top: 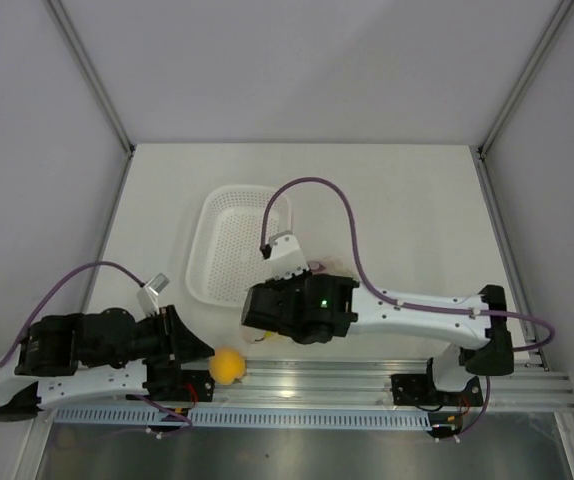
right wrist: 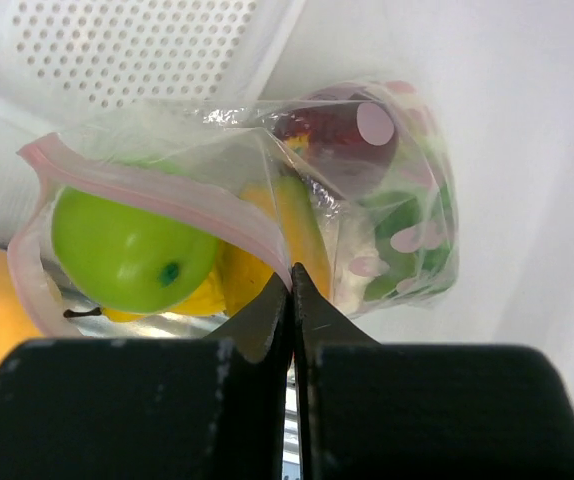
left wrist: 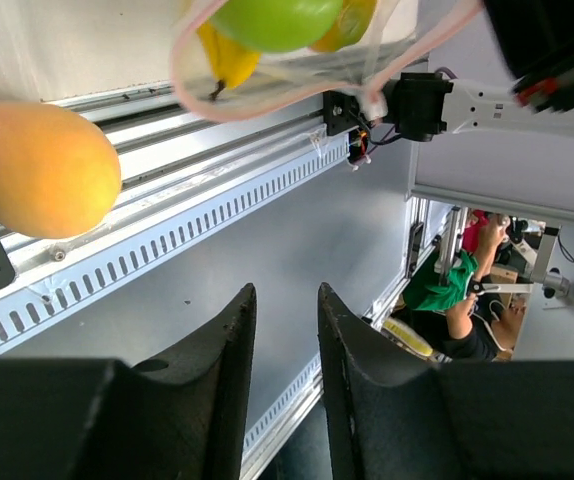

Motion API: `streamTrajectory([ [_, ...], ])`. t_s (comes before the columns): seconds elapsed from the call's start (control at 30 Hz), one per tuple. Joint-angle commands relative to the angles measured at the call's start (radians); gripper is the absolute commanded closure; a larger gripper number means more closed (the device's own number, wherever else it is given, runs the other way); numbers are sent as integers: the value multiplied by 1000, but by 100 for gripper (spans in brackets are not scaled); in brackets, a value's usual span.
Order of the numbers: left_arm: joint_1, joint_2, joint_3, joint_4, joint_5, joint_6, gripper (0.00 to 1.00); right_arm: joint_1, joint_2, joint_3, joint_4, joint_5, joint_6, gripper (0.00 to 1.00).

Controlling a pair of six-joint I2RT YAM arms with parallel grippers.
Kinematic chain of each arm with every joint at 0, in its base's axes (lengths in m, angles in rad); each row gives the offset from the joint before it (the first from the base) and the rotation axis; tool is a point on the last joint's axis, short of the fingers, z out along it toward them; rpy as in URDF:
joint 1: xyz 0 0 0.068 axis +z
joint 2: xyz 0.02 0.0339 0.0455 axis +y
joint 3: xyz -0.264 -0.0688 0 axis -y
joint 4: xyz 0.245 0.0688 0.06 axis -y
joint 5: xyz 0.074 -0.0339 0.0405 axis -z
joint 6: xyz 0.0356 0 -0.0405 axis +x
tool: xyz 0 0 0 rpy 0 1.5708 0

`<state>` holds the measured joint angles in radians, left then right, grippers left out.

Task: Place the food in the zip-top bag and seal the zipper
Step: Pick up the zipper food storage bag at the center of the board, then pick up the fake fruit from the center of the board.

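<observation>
The clear zip-top bag (right wrist: pixel 407 180) with pink dots is held up beside the basket. Inside it are a lime-green fruit (right wrist: pixel 127 248), a yellow fruit (right wrist: pixel 267 250), a dark red apple (right wrist: pixel 322 140) and lettuce (right wrist: pixel 407 225). My right gripper (right wrist: pixel 291 275) is shut on the pink zipper (right wrist: pixel 167 190) at the bag's mouth, which gapes to the left. One orange fruit (top: pixel 228 366) lies outside the bag on the metal rail, just right of my left gripper (top: pixel 199 352). In the left wrist view this fruit (left wrist: pixel 42 165) is at upper left, and the left gripper (left wrist: pixel 287 300) is open on nothing.
A white perforated basket (top: pixel 229 240) stands behind the bag, touching it. The aluminium rail (top: pixel 367 378) and slotted cable duct (left wrist: pixel 167 225) run along the table's near edge. Grey walls and metal frame posts enclose the table on three sides.
</observation>
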<state>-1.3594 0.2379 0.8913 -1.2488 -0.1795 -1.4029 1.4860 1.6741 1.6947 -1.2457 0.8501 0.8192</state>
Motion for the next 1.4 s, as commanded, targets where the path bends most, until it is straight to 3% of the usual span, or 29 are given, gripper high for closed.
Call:
streamTrajectory([
  [0.0, -4, 32, 27, 57, 21, 71, 66, -38, -117, -9, -1, 30, -14, 100],
  [0.1, -4, 84, 44, 25, 38, 76, 58, -78, -200, -18, -6, 17, -54, 100],
  [0.17, -4, 127, 31, 20, 84, 64, 42, -98, -250, -29, 12, -3, -87, 100],
  [0.27, -4, 205, -34, 20, 156, 47, 34, -119, -284, -40, -6, 1, -91, 100],
  [0.37, -4, 270, -63, -64, 117, -36, 14, -135, -333, -61, -1, 0, -98, 100],
  [0.4, -4, 281, -64, -81, 100, -66, 1, -136, -361, -67, 11, 0, -100, 100],
  [0.63, -4, 472, 14, -184, -113, -110, 0, -138, -451, -167, 46, -20, -104, 100],
  [0.93, 26, 693, -110, -71, -77, -131, 1, -144, -505, -185, 106, -59, -180, 100],
  [1.37, 92, 673, -259, 74, -113, -148, 1, -144, -522, -194, 109, -97, -190, 100],
])
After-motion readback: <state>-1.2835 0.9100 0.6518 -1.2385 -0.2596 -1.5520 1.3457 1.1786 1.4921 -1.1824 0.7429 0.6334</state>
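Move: The loose orange-coloured fruit, lying on the metal rail at the board's near edge, is almost straight below the left hand: about 18 cm down, 4 cm ahead and 1 cm left. From that hand, the bag is about 14 cm ahead, 14 cm right and 13 cm down; the white tray is roughly 30 cm ahead. The right hand already pinches the bag's zipper edge. The fruit lies about 16 cm left, 8 cm back and 18 cm below it, and the open board spot it moves above 10 cm right, 2 cm ahead and 22 cm down. The loose fruit is reached from above by the left hand, which sinks about 16 cm after a small swing right and back, its fingers turning some 50 degrees from rightward to nearly straight down and opening wide to either side of it. Meanwhile the right hand, still pinching the zipper edge, draws the bag about 10 cm right, away from the fruit, and 7 cm up, then holds there. ##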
